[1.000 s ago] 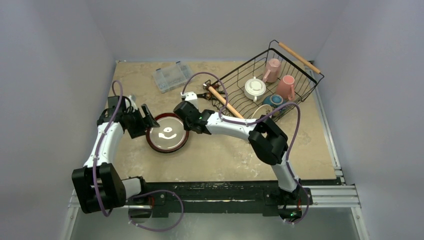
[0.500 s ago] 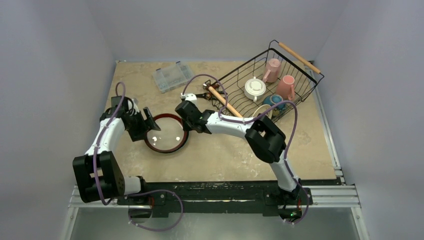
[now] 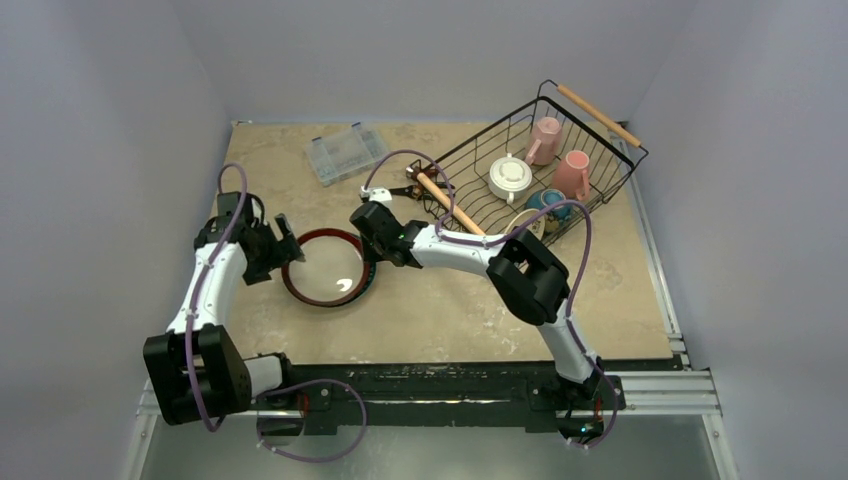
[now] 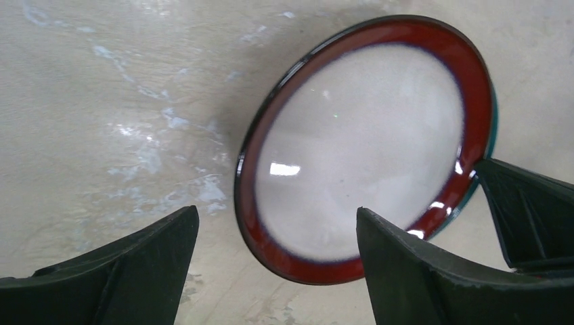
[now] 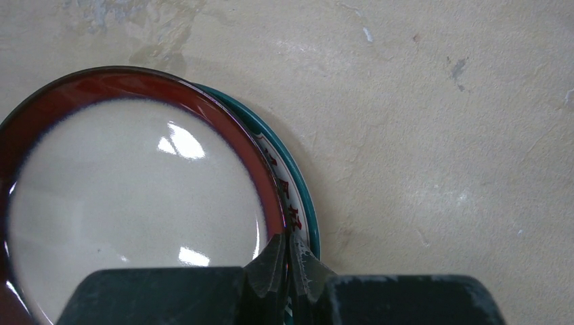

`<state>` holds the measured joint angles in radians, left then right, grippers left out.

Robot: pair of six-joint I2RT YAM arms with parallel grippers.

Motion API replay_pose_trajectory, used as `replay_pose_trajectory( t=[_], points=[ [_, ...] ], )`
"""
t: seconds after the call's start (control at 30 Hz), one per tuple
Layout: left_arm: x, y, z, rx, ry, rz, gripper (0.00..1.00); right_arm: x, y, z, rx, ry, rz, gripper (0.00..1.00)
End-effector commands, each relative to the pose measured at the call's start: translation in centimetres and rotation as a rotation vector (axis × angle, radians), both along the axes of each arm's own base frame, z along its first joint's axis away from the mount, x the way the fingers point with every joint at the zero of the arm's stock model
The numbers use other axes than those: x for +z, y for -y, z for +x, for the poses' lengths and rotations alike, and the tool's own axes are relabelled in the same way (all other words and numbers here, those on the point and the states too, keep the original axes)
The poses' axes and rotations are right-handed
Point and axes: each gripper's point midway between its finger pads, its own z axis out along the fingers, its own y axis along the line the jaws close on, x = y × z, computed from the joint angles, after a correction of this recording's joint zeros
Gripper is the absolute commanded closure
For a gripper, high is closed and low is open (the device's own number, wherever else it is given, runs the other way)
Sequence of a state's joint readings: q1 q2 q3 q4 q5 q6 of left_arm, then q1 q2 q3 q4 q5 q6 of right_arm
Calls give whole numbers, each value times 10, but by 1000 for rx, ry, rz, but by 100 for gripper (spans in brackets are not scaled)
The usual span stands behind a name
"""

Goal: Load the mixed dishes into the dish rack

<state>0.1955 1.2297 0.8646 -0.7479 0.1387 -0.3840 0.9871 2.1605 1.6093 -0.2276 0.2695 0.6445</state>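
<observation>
The large red-rimmed plate (image 3: 323, 268) (image 4: 359, 135) (image 5: 128, 189) sits left of the table's centre, over a teal-rimmed plate (image 5: 301, 196) that peeks out on its right. My right gripper (image 3: 372, 248) (image 5: 288, 247) is shut on the red-rimmed plate's right rim. My left gripper (image 3: 284, 250) (image 4: 276, 211) is open at the plate's left edge, its jaws wide apart with the near rim between them, not touching. The dish rack (image 3: 470, 150) stands at the back right and holds two pink mugs (image 3: 545, 140) (image 3: 573, 173), the white two-handled cup (image 3: 511, 178) and the blue bowl (image 3: 548, 203).
A clear plastic compartment box (image 3: 345, 153) lies at the back, left of the rack. A small black-and-red hand tool (image 3: 415, 188) rests by the rack's near wooden handle (image 3: 450, 205). Walls close in the table on the left, back and right.
The red-rimmed plate has slid slightly left with my right gripper on its rim. My left gripper has opened wider and shifted a little left.
</observation>
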Motion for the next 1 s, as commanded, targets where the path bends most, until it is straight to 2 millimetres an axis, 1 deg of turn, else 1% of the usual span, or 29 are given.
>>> replay_pose_trajectory(
  t=[0.0,0.03,0.1,0.17,0.23,0.33,0.47,0.6,0.77,0.9,0.97],
  points=[
    [8,-30,-3,102,-22,143,14,-25,6,-6,7,-42,-52,98],
    [9,-32,-4,110,-21,154,13,-25,5,-6,8,-43,-53,98],
    [6,-29,-1,103,-2,139,12,-28,6,-7,7,-46,-55,98],
    [-3,-25,-2,104,-23,109,10,-30,7,-7,6,-49,-59,98],
    [-10,-14,2,83,-50,46,11,-30,7,-8,8,-48,-59,98],
    [-15,-1,9,53,-48,-41,16,-29,5,-8,11,-49,-52,98],
    [-21,7,11,44,-47,-91,21,-28,4,-8,14,-51,-48,98],
    [-23,12,11,35,-54,-122,27,-28,2,-7,20,-53,-49,98],
    [-17,13,11,19,-31,-124,42,-31,3,-7,21,-56,-56,98],
    [-12,18,11,6,2,-142,45,-34,2,-8,25,-58,-64,98],
    [-11,22,12,-1,14,-162,46,-35,2,-7,26,-60,-70,98]
  ],
)
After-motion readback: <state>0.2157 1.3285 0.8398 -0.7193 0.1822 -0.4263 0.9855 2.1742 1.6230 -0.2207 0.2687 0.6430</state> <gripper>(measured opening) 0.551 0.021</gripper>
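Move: The red-rimmed plate's middle lies about 9 cm to the left hand's right, some 3 cm ahead and 4 cm below, its left rim almost under the open fingers; the teal-rimmed plate beneath peeks out 1 to 2 cm to the right of it and about 1 cm nearer. The clear box is some 27 cm ahead and 14 cm right. From the right hand, the red-rimmed plate's middle is about 10 cm left, level ahead and 2 cm below. The left hand swings about 2 cm to its left, clear of the plate's edge, then comes back right as far and sinks some 2.5 cm, tilting only a few degrees and narrowing its wide-open fingers until they straddle the red-rimmed plate's left rim, one finger close against the outside and the other over the inside. The right hand stays put with its fingers shut, tips still at the plate's right rim where the teal-rimmed plate shows, as if to brace it. ##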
